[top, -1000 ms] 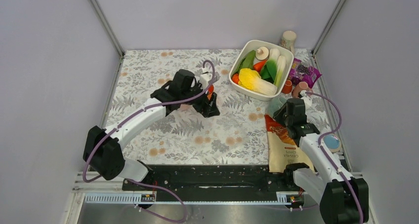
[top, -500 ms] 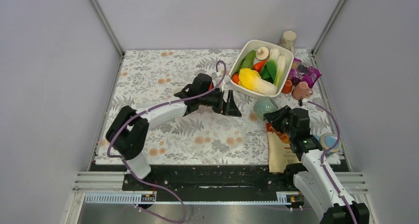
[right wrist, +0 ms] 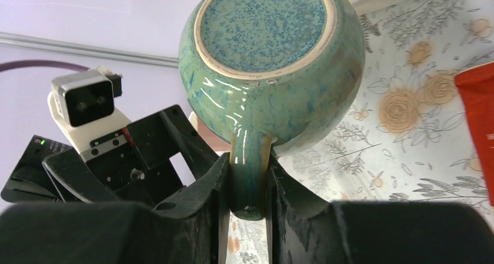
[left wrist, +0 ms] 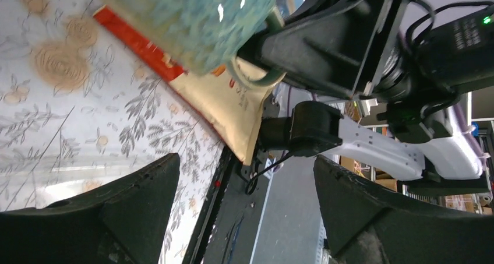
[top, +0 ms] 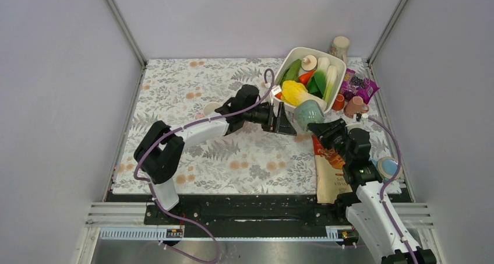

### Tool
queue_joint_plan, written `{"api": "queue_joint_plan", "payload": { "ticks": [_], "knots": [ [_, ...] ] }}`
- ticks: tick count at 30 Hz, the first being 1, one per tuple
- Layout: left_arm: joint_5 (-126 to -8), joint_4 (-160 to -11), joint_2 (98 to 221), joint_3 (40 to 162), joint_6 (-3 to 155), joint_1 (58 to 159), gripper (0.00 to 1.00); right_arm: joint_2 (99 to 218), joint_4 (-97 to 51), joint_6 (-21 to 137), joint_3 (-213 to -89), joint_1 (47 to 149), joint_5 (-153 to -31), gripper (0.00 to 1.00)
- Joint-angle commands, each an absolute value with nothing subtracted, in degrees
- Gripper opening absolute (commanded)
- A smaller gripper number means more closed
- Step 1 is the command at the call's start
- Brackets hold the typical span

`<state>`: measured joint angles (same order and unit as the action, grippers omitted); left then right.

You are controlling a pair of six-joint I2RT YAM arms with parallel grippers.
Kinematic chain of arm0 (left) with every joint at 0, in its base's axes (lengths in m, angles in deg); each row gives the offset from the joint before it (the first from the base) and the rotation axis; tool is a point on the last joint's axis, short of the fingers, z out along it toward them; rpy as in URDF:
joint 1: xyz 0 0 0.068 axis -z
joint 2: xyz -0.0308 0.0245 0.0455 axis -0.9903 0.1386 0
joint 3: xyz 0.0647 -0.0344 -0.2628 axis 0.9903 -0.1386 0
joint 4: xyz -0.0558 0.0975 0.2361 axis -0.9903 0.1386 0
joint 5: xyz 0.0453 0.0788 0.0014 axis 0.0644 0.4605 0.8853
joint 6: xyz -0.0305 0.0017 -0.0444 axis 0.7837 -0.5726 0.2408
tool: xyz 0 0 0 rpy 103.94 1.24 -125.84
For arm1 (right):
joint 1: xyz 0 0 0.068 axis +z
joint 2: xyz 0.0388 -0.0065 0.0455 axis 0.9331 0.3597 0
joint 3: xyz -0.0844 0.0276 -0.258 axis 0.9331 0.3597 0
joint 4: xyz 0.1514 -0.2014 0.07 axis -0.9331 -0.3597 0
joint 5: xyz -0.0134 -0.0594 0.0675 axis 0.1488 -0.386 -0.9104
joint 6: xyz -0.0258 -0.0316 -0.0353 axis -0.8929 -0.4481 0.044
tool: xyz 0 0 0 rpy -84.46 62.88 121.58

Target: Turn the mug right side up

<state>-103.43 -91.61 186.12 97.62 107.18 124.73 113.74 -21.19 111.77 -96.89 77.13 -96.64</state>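
Note:
The mug (top: 309,112) is teal with a speckled glaze. It hangs above the table in front of the white bowl, its base (right wrist: 265,22) turned toward the right wrist camera. My right gripper (top: 321,128) is shut on the mug's handle (right wrist: 249,159), one finger on each side. My left gripper (top: 285,120) is open just left of the mug, at about its height. In the left wrist view the mug (left wrist: 186,19) sits beyond the spread fingers (left wrist: 145,188), with nothing between them.
A white bowl (top: 336,62) of toy vegetables stands at the back right. Beside it are a pink mug (top: 353,105), a small orange cup (top: 338,102) and a purple packet (top: 361,86). A snack bag (top: 335,182) lies under the right arm.
My left arm has swung right across the table to the mug and its jaws have widened. My right gripper has carried the mug up and leftward by its handle.

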Motion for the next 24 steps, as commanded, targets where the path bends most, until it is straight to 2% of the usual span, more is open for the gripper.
{"api": "queue_joint_plan", "payload": {
  "ticks": [1,8,21,24],
  "knots": [
    [-105.16,-94.85,187.78,103.74,109.14,125.32,0.87,112.21,-5.24,115.18,-98.59,78.26,-99.79,0.0],
    [-103.73,-92.07,190.24,108.44,106.91,125.21,0.85,112.28,-2.67,116.69,-98.24,81.71,-98.95,0.0],
    [-103.82,-91.12,190.11,111.96,105.59,122.52,0.6,114.62,3.9,120.48,-95.85,85.51,-98.86,0.0],
    [-105.71,-93.89,190.21,112.28,108.56,122.5,0.59,116.64,4.59,119.45,-96.16,88.14,-96.94,0.0]
  ]
}}
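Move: The green mug's body is about 8 cm to the left hand's right, 4 cm ahead and some 2 cm lower. The right hand already grips it by the handle: the body is about 5 cm ahead and 2 cm left, and the open left gripper waits some 10 cm left, 1 cm ahead and 2 cm higher. From the right hand, the vegetable basket is roughly 22 cm ahead and 2 cm right, far below; the bread bag is about 10 cm back and 10 cm right. Right hand carries the mug 5 cm left-up as the left, partly closing, goes 5 cm forward-up towards it. ##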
